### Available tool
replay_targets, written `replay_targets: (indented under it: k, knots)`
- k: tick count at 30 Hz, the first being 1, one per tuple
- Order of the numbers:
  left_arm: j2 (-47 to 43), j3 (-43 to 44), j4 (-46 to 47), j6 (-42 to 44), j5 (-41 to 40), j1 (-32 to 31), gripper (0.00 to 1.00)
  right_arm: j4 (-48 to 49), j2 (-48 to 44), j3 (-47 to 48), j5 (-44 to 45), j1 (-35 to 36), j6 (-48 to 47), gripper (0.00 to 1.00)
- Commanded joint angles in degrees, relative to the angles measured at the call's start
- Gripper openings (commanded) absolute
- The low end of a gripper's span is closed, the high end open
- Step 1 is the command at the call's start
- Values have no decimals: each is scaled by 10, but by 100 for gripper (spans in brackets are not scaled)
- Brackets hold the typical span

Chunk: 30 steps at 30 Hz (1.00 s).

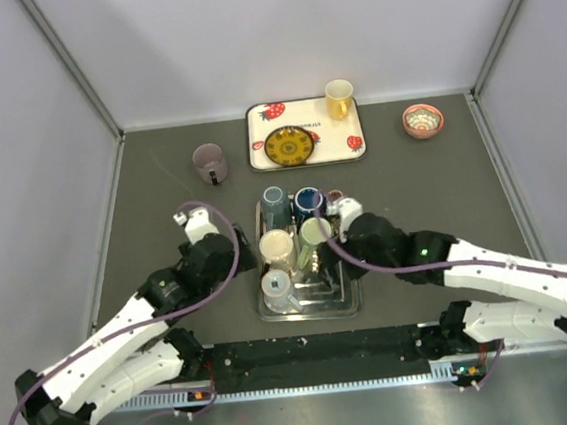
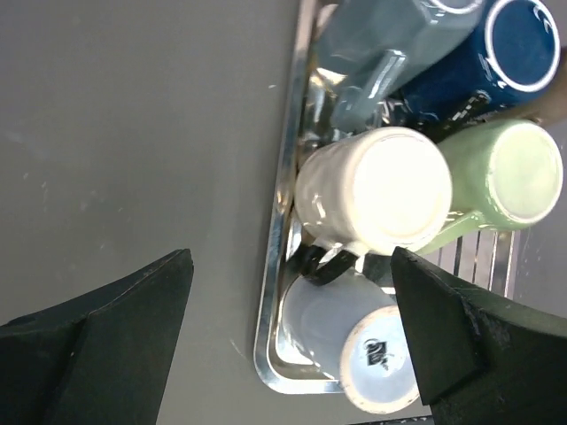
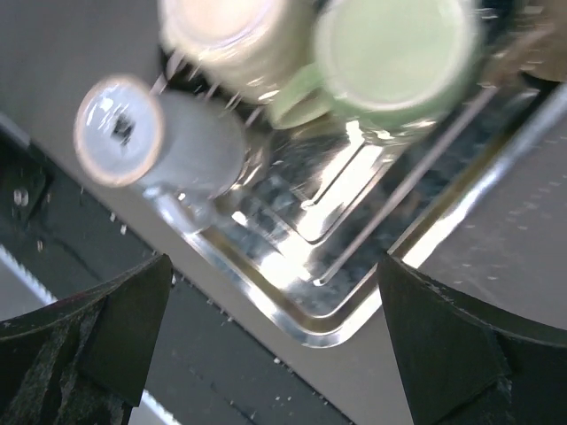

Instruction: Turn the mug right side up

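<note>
Several mugs sit bottom up in a metal rack tray [image 1: 308, 314]: grey-blue [image 1: 274, 206], dark blue [image 1: 309, 202], cream [image 1: 276, 246], green [image 1: 315, 234], and a white mug [image 1: 277, 288] leaning at the near end. My left gripper [image 1: 197, 222] hovers open left of the rack. In the left wrist view it [image 2: 291, 266] stands over the tray's rim [image 2: 270, 292], beside the white mug [image 2: 354, 341] and cream mug [image 2: 381, 190]. My right gripper [image 1: 347, 209] is open over the rack's right side. In its wrist view it [image 3: 275, 266] hangs above the tray's corner [image 3: 328, 332], holding nothing.
A purple mug [image 1: 209, 163] stands on the table at the back left. A strawberry-print tray [image 1: 263, 154] carries a dark plate [image 1: 289, 145] and a yellow mug [image 1: 339, 98]. A small pink bowl [image 1: 422, 120] sits at the back right. Grey walls close in both sides.
</note>
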Motion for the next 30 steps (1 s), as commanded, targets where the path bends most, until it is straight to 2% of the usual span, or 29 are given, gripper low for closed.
replay_targets:
  k: [1,3,5,7,10,24,30]
  knots:
    - [-103,-44,0,-93,-84,-1,99,-35,73,87,80,95,-50,99]
    - [-159,-66,-10,-125,-112,-1,99,-37,112,103,93,134,-55,99]
    - [-212,-85,9,-102,-110,0,99,-22,127,101,68,145,-78,97]
    - [-241,-92,16,-80,-104,0,99,-7,131,99,13,146,-98,88]
    - [-280,-99,14,-60,-87,0,99,1,140,98,-30,148,-123,80]
    - [-247,-99,5,-56,-81,1,96,-5,286,190,-33,174,-138,75]
    - [-253,-112,9,-66,-78,0,95,-11,337,226,-17,173,-135,65]
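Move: The light blue mug lying in the tray's near-left corner is about 14 cm to the right hand's left, 3 cm back and 10 cm below it. Its neighbours, both upside down: the cream mug, roughly 9 cm farther out than the blue one, and the green mug, some 7 cm ahead and 4 cm to the left of the right hand. From the left hand, the light blue mug is about 5 cm right, 4 cm back and 10 cm down. Touching nothing yet, the right hand sweeps left, back and down over the near end of the tray to the light blue mug, some 13 cm in all, turning about 30 degrees counter-clockwise, its fingers dipping steeper and narrowing to around two-thirds open. The left hand clears out about 5 cm to its left, rising and then sinking a little, still open. ##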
